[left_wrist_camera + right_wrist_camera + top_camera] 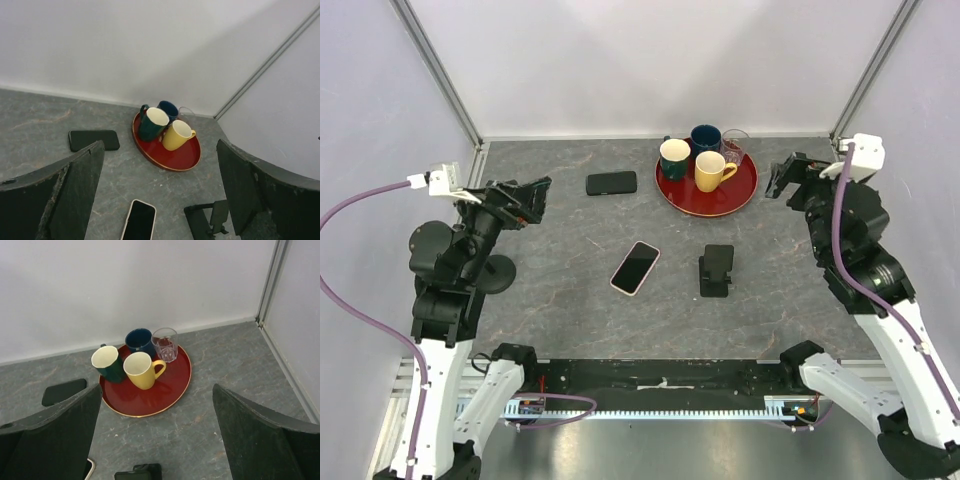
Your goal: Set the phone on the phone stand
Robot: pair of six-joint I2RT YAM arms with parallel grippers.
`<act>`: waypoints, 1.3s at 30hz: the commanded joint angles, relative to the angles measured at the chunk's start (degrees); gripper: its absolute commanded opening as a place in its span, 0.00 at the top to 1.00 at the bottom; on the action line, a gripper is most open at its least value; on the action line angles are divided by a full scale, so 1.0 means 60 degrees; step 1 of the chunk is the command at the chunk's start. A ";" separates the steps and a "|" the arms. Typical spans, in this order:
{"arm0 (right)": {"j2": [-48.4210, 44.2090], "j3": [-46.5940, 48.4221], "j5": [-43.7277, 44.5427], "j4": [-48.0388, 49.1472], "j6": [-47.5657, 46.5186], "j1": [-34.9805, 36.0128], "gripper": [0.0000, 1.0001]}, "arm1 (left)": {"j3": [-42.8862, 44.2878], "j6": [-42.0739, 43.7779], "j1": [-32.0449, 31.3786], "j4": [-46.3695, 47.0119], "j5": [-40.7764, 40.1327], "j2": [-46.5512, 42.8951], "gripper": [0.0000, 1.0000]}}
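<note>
A phone in a pale pink case [635, 268] lies flat, screen up, mid-table, just left of the black phone stand [717, 270]. The stand is upright with nothing on it. A second, all-black phone [611, 183] lies farther back. My left gripper [525, 200] hovers open at the left, well away from both phones. In its wrist view the pale-cased phone [139, 220] and stand [207, 220] sit low between the fingers. My right gripper [785, 178] is open at the right, beside the tray. The stand's top [140, 472] shows at that view's bottom edge.
A red round tray [730, 200] at the back right carries a green mug [674, 158], a dark blue mug [705, 138], a yellow mug [712, 171] and a clear glass [734, 145]. White walls and metal frame posts enclose the table.
</note>
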 commanded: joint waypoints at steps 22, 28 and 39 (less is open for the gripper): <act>0.3033 -0.2539 -0.6890 0.1192 0.0723 0.1529 0.02 | -0.1327 -0.2448 -0.0001 -0.6297 -0.7694 0.0598 0.01; 0.2814 -0.2745 -0.6847 0.1237 0.0709 0.1544 0.02 | -0.0566 -0.4103 0.0087 -0.7967 -0.9334 0.1696 0.09; 0.2242 -0.2775 -0.6231 0.0739 0.0415 0.1543 0.02 | -0.0477 -0.3678 0.1844 -0.6297 -0.7914 0.2927 0.34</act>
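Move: The round-based phone stand is about 21 cm to the left hand's left, 2 cm farther out and 36 cm below; from that hand the white-edged phone lies roughly 14 cm right and 3 cm ahead, and the black phone 7 cm right and 29 cm ahead. From the right hand the white-edged phone is some 27 cm left, 1 cm ahead and 41 cm down, with the flat black stand 7 cm left and level, and the tray 7 cm left, 25 cm ahead. The left hand dips a little forward, then drops and swings out to its left, slightly back, towards the round-based phone stand, some 23 cm down and 17 cm left, tipping its fingers steeply down, turning counter-clockwise and starting to narrow them late, with no touch to be seen. Meanwhile the right hand, fingers kept wide open, sweeps down and left over the flat black stand to the near side of the white-edged phone, about 20 cm each way, tilting down and turning counter-clockwise some 45 degrees, then slows and eases slightly back up. ##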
